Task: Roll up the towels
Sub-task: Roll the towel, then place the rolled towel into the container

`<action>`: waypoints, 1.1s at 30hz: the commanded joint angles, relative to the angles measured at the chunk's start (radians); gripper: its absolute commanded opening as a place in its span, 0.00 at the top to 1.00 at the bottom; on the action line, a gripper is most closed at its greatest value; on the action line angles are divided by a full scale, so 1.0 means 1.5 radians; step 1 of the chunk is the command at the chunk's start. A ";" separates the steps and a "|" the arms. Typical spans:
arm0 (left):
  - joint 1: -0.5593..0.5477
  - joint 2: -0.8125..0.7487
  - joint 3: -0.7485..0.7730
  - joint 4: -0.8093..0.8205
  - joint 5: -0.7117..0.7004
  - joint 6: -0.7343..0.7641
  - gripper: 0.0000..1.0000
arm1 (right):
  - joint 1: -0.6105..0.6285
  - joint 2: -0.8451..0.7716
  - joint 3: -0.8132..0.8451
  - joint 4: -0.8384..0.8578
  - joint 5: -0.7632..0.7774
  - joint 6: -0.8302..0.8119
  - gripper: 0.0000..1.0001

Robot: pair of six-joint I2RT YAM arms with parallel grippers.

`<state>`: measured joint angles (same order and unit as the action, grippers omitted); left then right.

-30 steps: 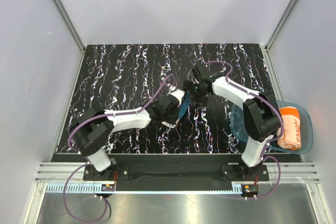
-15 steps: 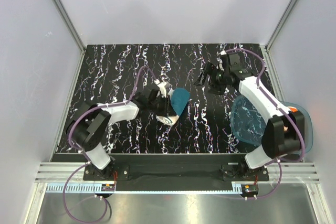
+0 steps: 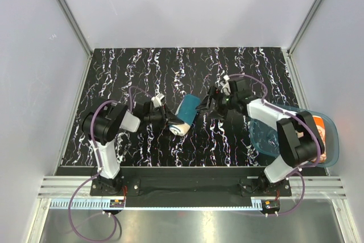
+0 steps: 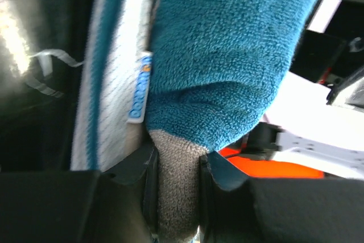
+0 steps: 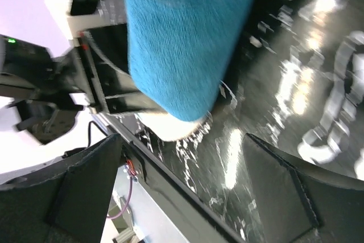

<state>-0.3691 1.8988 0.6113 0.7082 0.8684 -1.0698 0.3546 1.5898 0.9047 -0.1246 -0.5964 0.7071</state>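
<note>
The teal towel [image 3: 187, 109] lies as a short roll on the black marbled table [image 3: 131, 78], cream end facing the near edge. My left gripper [image 3: 165, 119] comes in low from the left and is shut on the roll's cream inner layer [image 4: 177, 169], pinched between both fingers [image 4: 135, 166]. The teal pile [image 4: 227, 49] fills the view above them. My right gripper [image 3: 212, 104] stands open just right of the roll, nothing between its fingers [image 5: 85, 192]; the teal towel [image 5: 182, 44] lies ahead of them. The orange towel [image 3: 320, 124] rests rolled in the tray, partly hidden by the right arm.
A translucent blue tray [image 3: 266, 135] sits at the table's right near corner, under the right arm's elbow. White enclosure walls [image 3: 187, 9] bound the table at the back and sides. A metal rail [image 3: 182, 183] runs along the near edge.
The right gripper is still just beside the teal towel, jaws wider. The left gripper has drawn leftward and low; the towel now lies rolled on the table.
</note>
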 commanded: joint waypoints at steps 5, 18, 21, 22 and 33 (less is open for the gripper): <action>0.041 0.077 -0.069 0.145 0.028 -0.171 1.00 | 0.062 0.119 0.012 0.229 -0.029 0.039 0.06; 0.053 0.071 -0.006 0.004 0.029 -0.119 1.00 | 0.099 0.212 0.029 0.310 0.008 0.016 0.01; 0.053 0.076 0.001 0.000 0.029 -0.119 1.00 | 0.111 0.220 0.025 0.334 0.017 0.023 0.01; 0.053 0.076 0.003 -0.001 0.030 -0.118 1.00 | 0.111 0.223 0.021 0.355 0.022 0.027 0.01; 0.053 0.086 0.008 0.000 0.039 -0.121 1.00 | 0.130 0.255 -0.040 0.516 0.152 0.128 0.08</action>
<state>-0.2924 1.9900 0.6270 0.7952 0.9596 -1.2587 0.5346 1.9320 0.8707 0.5476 -0.4950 0.8562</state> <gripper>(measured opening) 0.257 0.941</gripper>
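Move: Pinched at its near end by the left hand, the teal towel roll has its middle about 9 cm to the right hand's left, level with it in reach and roughly 5 cm below. From the left hand that middle is some 3 cm ahead and 2 cm to the right, at about the same height. The clear bin stands well clear behind the right hand, its middle roughly 32 cm to the right and 10 cm back, about 6 cm lower. Swinging left and sinking about 5 cm early on, the right hand closes in on the towel roll, then runs on low to the left and a little forward, some 9 cm left in all, rolling about 10 degrees. Its wide-open fingers come around the roll's far part without shutting. The left hand keeps its pinch on the near end, shifting about 1.5 cm left, then as much forward. ##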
